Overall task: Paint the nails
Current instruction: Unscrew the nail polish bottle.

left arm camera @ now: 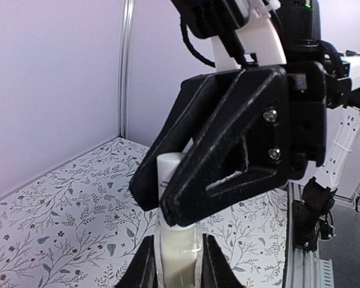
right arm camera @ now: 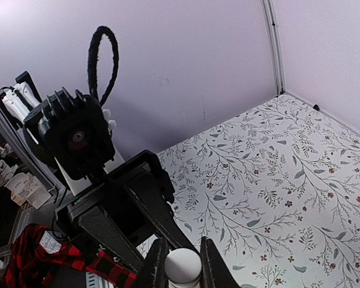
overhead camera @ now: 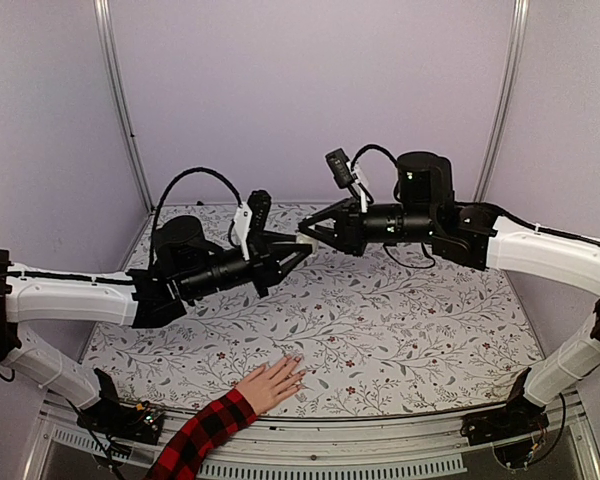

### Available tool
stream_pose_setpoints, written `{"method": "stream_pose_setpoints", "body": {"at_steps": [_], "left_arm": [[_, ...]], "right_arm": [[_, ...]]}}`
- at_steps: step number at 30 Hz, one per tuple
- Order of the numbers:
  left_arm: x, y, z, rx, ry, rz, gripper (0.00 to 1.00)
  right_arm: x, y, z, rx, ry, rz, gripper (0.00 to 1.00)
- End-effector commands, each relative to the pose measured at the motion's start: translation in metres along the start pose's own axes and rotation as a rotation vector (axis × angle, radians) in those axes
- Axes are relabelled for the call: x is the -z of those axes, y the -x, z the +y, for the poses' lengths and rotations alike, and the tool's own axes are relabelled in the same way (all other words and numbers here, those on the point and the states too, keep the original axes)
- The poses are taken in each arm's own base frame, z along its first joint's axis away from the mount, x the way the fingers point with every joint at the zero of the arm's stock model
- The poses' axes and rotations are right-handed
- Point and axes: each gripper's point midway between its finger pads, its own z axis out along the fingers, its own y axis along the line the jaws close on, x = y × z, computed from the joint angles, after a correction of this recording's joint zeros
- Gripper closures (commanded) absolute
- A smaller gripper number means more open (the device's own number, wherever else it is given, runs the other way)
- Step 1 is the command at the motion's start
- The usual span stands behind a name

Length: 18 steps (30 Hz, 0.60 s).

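A small clear bottle [left arm camera: 179, 255] of pale liquid stands between the fingers of my left gripper [left arm camera: 179, 267], which is shut on it. My right gripper [right arm camera: 183, 269] is shut on the bottle's white cap [right arm camera: 183, 264], coming at it from the opposite side. In the top view both grippers meet above the middle of the table, left gripper [overhead camera: 304, 248] and right gripper [overhead camera: 302, 231] tip to tip. A light-skinned hand [overhead camera: 270, 385] in a red-and-black plaid sleeve [overhead camera: 205, 432] lies flat at the near edge. Its nails [overhead camera: 297, 361] are pale specks at the fingertips.
A floral-patterned cloth [overhead camera: 410, 330] covers the table. Purple walls with metal corner posts [overhead camera: 120, 110] close in the back and sides. A metal rail [overhead camera: 380, 440] runs along the near edge, with both arm bases bolted to it.
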Motion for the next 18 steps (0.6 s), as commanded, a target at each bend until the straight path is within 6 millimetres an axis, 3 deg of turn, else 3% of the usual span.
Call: {"method": "stream_pose_setpoints", "body": {"at_steps": [1,10,18], "left_arm": [[0.012,0.012,-0.056,-0.032,-0.323,-0.062,1.00],[0.042,0.024,-0.109,-0.066,-0.657,-0.114,1.00],[0.065,0.029,-0.136,-0.073,-0.836,-0.150,1.00]], "right_arm": [[0.013,0.017,0.039,0.079,0.180,-0.050,1.00],[0.028,0.003,0.076,0.210,0.403,-0.026,1.00],[0.043,-0.010,0.103,0.314,0.590,-0.016,1.00]]}}
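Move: The nail polish bottle is already pinched between the left fingers, with its cap about 3 cm above that hand's point, straight over it. The right fingers already grip the cap, so the bottle lies about 3 cm below them. The painted hand rests on the table some 18 cm back, 5 cm to the left and 28 cm below the left fingers; from the right hand it is also about 18 cm back and 5 cm left, but 31 cm down. Bottle and cap are counter-twisted while both hands draw them back together, about 9 cm towards the bases and nearer the painted hand, rising some 3 cm. The left wrist swings the bottle about 30 degrees clockwise as the right swings the cap about 30 degrees counter-clockwise; both grips stay shut. ##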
